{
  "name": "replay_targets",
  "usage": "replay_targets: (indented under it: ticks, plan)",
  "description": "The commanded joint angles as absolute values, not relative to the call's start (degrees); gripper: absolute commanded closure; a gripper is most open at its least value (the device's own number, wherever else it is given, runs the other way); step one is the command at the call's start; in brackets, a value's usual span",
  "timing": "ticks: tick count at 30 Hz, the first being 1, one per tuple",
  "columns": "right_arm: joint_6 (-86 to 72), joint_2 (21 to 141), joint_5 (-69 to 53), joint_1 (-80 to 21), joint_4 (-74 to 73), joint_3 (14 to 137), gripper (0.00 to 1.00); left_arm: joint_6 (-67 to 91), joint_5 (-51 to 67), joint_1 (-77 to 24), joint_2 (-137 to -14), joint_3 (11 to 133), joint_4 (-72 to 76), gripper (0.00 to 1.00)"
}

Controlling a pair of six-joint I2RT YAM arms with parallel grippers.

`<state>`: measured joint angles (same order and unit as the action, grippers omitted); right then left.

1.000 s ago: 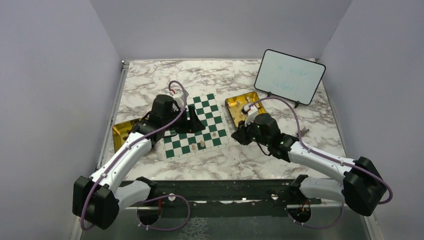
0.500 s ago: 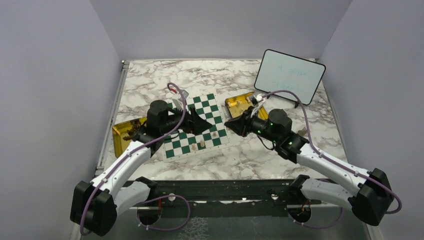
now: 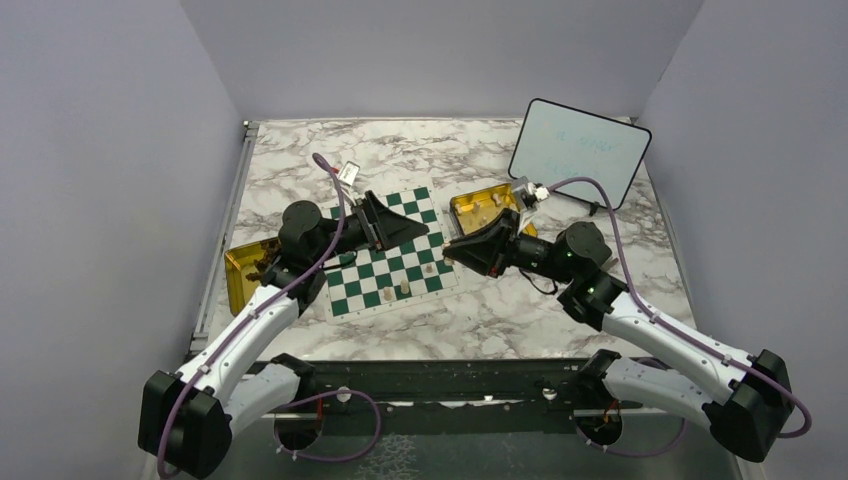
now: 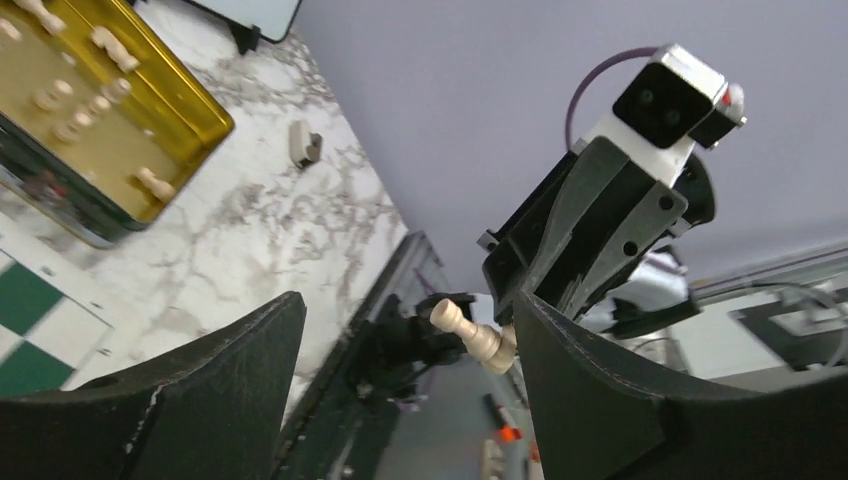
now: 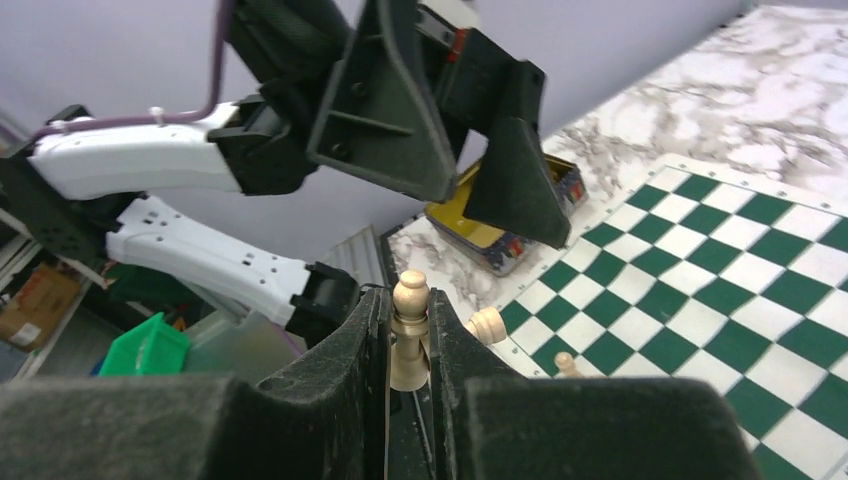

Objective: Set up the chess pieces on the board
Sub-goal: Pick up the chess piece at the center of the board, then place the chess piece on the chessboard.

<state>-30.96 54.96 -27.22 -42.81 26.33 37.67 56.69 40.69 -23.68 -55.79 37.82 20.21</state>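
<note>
The green-and-white board (image 3: 392, 252) lies at mid-table with a few cream chess pieces (image 3: 403, 287) on its near rows. My right gripper (image 3: 452, 246) hovers at the board's right edge, pointing left, shut on a cream pawn (image 5: 408, 335); the right wrist view shows its jaws (image 5: 408, 300) tight on the pawn's stem. My left gripper (image 3: 408, 229) is raised over the board, pointing right, open and empty. In the left wrist view (image 4: 405, 310) the pawn (image 4: 475, 336) shows between its wide-apart fingers (image 4: 230, 370). The two grippers face each other, apart.
A gold tin (image 3: 487, 205) with several cream pieces stands right of the board, also in the left wrist view (image 4: 170, 150). A second gold tin (image 3: 243, 268) lies left of the board. A framed whiteboard (image 3: 578, 152) stands at the back right. Grey walls enclose the table.
Both grippers have lifted and tilted level to face each other. The right gripper has swung left from by the tin toward the board's edge. The left gripper has risen off the board.
</note>
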Motion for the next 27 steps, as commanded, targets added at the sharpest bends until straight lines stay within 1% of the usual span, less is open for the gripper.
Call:
replay_targets:
  ticks: [1,6,9,13,18,27]
  plan:
    - [-33.1,54.1,-32.4,-43.1,33.8,39.3,0.92,76.3,42.9,-23.6,-56.4,38.1,23.9,0.24]
    - [-32.6,55.8,-33.2,-43.1,35.5,41.0,0.92,92.0,42.9,-23.6,-55.5,33.7,29.7,0.28]
    - [-32.4,57.3,-33.7,-43.1,36.6,42.2,0.92,97.2,41.2,-23.6,-53.6,31.6,31.9,0.31]
    - [-32.7,59.5,-34.0,-43.1,38.5,43.4,0.92,100.1,41.9,-23.6,-53.4,30.4,32.9,0.34]
    - [-34.4,62.8,-35.3,-43.1,42.2,44.5,0.92,104.5,41.5,-23.6,-53.0,28.4,38.0,0.41]
    - [-37.0,67.6,-36.9,-43.1,46.7,45.3,0.92,106.5,40.6,-23.6,-53.1,27.0,39.3,0.44]
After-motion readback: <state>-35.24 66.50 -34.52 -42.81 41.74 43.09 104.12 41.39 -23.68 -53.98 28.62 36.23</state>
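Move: The held chess piece, sticking out crosswise past the right fingertips, is about 5 cm right of the open left fingers, 4 cm back and roughly level. Some 27 cm below this left hand, the nearest standing piece is 6 cm ahead and 1 cm right; the board's middle is 11 cm ahead, 8 cm left, 29 cm down. From the right hand, the open left gripper is roughly 6 cm left and 4 cm ahead, level. Rising about 4 cm with its pinch kept shut, the right hand then goes some 3 cm left, dipping slightly at the end, to bring the held chess piece to the left gripper. The left hand eases back and up about 2 cm each, rolls some 40 degrees counter-clockwise as seen along its own fingers, and narrows its opening partway around the offered piece. ##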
